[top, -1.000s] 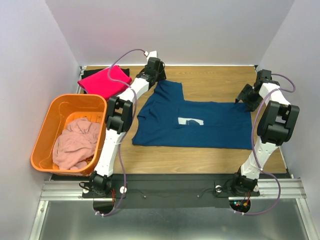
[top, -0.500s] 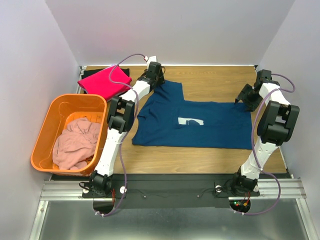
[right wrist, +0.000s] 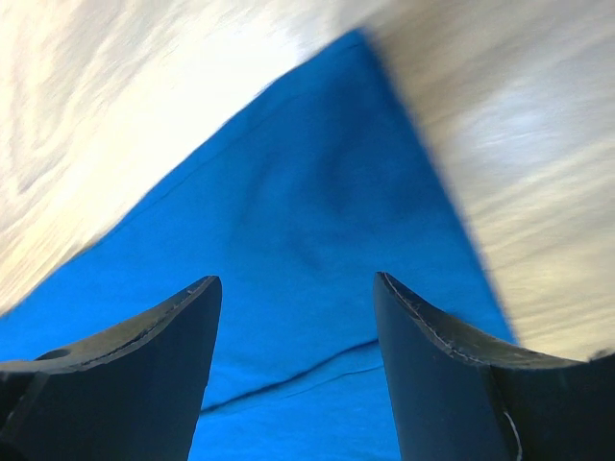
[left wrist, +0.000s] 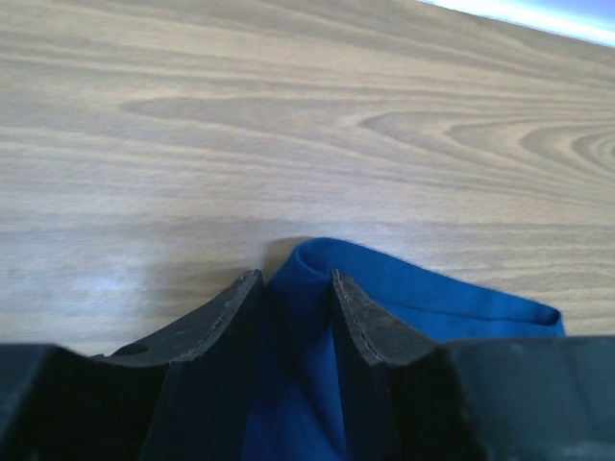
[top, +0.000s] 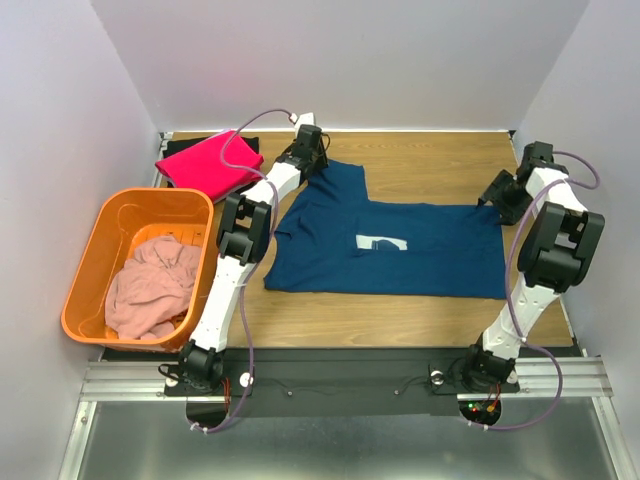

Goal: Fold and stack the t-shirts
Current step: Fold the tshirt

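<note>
The navy blue t-shirt [top: 390, 250] lies spread on the wooden table with its white print [top: 381, 243] facing up. My left gripper [top: 312, 158] is closing on the shirt's far left sleeve corner [left wrist: 317, 279], low at the table. My right gripper [top: 500, 195] is open just above the shirt's far right corner [right wrist: 317, 221], holding nothing. A bright pink t-shirt [top: 208, 163] lies folded at the far left on a black one [top: 190, 141]. A pale dusty-pink t-shirt [top: 152, 286] is crumpled in the orange basket [top: 90, 255].
The orange basket stands on the table's left side. Walls close the space on the left, back and right. Bare wood [top: 430, 165] lies beyond the navy shirt.
My left gripper has moved down onto the sleeve corner. My right wrist has shifted slightly right at the shirt's far right corner. The shirts have not moved.
</note>
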Robot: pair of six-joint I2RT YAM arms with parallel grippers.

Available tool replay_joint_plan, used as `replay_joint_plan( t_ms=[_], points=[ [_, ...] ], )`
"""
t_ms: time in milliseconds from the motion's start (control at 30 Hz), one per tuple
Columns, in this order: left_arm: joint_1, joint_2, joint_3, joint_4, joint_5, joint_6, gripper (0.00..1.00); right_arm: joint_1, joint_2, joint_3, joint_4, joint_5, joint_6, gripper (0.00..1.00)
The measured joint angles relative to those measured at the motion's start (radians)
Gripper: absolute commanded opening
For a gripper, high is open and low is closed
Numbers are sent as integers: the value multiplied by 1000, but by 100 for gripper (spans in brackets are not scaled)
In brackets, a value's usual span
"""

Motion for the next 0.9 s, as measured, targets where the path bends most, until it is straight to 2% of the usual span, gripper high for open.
replay_joint_plan(
  t_ms=[67,100,167,267,567,767,867,900],
  points=[
    [0,5,6,9,23,-2,35,-17,1,0,1,7,0,70],
    [0,5,6,10,30,-2,26,-24,3,1,1,7,0,70],
    [0,6,6,11,51,-5,18,-46,16,9,1,13,0,70],
    [0,6,-1,27,78,-13,0,-63,53,47,1,19,0,70],
    [2,5,-37,85,148,-40,0,-72,170,217,10,29,2,69],
    [3,5,-45,105,176,-58,0,-71,230,231,18,28,7,67],
    [4,5,-50,111,185,-67,0,-71,236,230,18,28,4,64],
    [4,5,-51,113,187,-68,0,-71,236,230,18,28,3,59]
  ],
)
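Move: The left gripper, half open, is already at the shirt sleeve's left edge, which lies about 1 cm ahead and 1 cm right of the hand; the sleeve's far right corner is about 12 cm right and level. For the right gripper, the blue shirt's far hem corner lies about 5 cm ahead, 6 cm right and 4 cm below. The table's right edge is roughly 9 cm right of that corner, level with it. Shut the left gripper fully on the sleeve's edge to pinch the cloth, carrying the hand about 3 cm right and about 1 cm back as it rolls left side down and turns slightly clockwise. Meanwhile swing the open right gripper about 5 cm right, then 4 cm forward, and finally lower it some 3 cm over the hem corner, keeping its fingers open either side of the cloth. ##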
